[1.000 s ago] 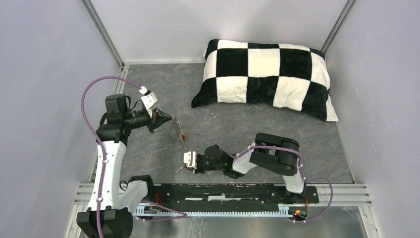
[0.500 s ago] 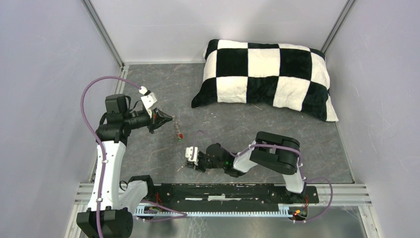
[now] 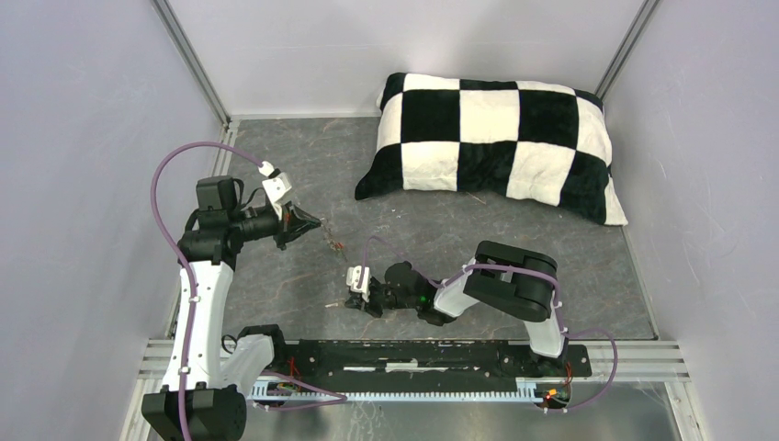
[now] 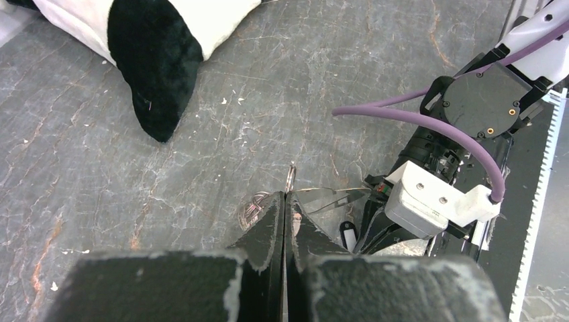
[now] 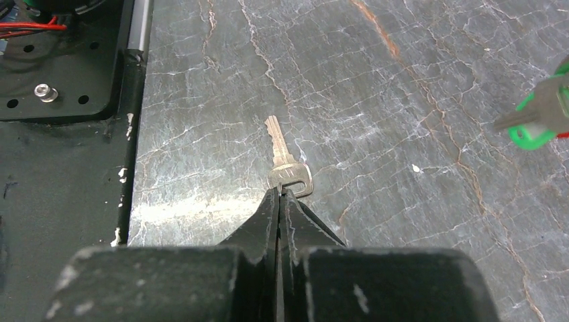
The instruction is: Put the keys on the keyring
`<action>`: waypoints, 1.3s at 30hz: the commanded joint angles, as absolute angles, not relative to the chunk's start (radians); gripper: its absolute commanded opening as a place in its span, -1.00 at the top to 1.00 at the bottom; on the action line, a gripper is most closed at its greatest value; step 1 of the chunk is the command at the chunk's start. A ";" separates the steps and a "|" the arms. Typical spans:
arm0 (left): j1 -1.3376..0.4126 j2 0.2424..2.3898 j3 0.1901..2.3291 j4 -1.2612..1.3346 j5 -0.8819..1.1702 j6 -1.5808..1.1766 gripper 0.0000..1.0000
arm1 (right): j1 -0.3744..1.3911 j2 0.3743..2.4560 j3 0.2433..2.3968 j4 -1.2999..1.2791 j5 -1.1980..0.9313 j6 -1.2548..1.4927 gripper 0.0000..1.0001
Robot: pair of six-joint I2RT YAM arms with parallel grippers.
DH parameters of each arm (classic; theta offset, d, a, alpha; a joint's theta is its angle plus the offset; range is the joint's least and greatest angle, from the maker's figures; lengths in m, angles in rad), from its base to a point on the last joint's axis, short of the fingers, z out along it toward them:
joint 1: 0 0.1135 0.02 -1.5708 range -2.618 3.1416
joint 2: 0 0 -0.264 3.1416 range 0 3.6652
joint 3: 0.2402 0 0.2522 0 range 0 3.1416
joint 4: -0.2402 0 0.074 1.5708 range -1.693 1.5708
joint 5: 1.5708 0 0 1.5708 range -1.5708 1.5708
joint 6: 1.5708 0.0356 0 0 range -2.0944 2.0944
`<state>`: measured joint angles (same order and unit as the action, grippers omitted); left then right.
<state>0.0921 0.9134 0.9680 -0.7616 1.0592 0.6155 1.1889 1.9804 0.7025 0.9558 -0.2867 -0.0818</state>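
My left gripper (image 3: 315, 220) (image 4: 285, 196) is shut on the keyring (image 4: 290, 176), a thin metal ring that sticks out edge-on past its tips. Small keys (image 3: 336, 244) dangle from it above the table. A green-tagged key (image 5: 541, 119) with red behind it hangs at the right edge of the right wrist view. A bare silver key (image 5: 284, 159) lies flat on the table. My right gripper (image 5: 278, 192) (image 3: 349, 296) is low near the front edge, shut with its tips pinching the rim of that key's head. A black oblong tag (image 4: 347, 235) lies beneath the right gripper.
A black-and-white checked pillow (image 3: 491, 142) fills the back right of the table. The black mounting rail (image 3: 413, 354) runs along the near edge, close in front of the right gripper. Grey walls enclose the left, right and back.
My right gripper's jaws have closed and it has shifted slightly right and away from the front edge. The keys hanging under my left gripper have swung a little. The left arm has stayed put.
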 commanded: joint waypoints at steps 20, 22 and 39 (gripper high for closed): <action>0.072 0.884 1.018 -1.111 1.253 0.957 0.96 | 1.181 1.231 0.427 0.535 -0.226 -0.176 0.99; 0.068 0.881 1.027 -1.201 1.287 1.023 0.95 | 1.180 1.113 0.415 0.435 -0.204 -0.196 0.99; -0.105 0.830 1.055 -1.307 1.423 1.081 0.96 | 1.204 1.033 0.776 0.163 -0.131 -0.372 0.99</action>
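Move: The loose key lies on the table with its bow already between the right fingers and its middle about 2 cm to their left. The keyring it is going to, held in the left fingertips, is roughly 10 cm ahead of the right hand, 3 cm to its left and 23 cm above; the coloured-tip keys hang some 7 cm ahead, straight in line and 17 cm up. From the left hand the loose key is about 10 cm back, 1 cm right and 24 cm down. The loose key is lifted off the table by the right fingers, which keep it pinched while the hand rises about 22 cm, swinging some 12 cm right before easing slightly back left, and rolls about 20 degrees. The left hand, still gripping the keyring, draws back about 13 cm and 5 cm right towards the key, turning nearly 30 degrees clockwise. ##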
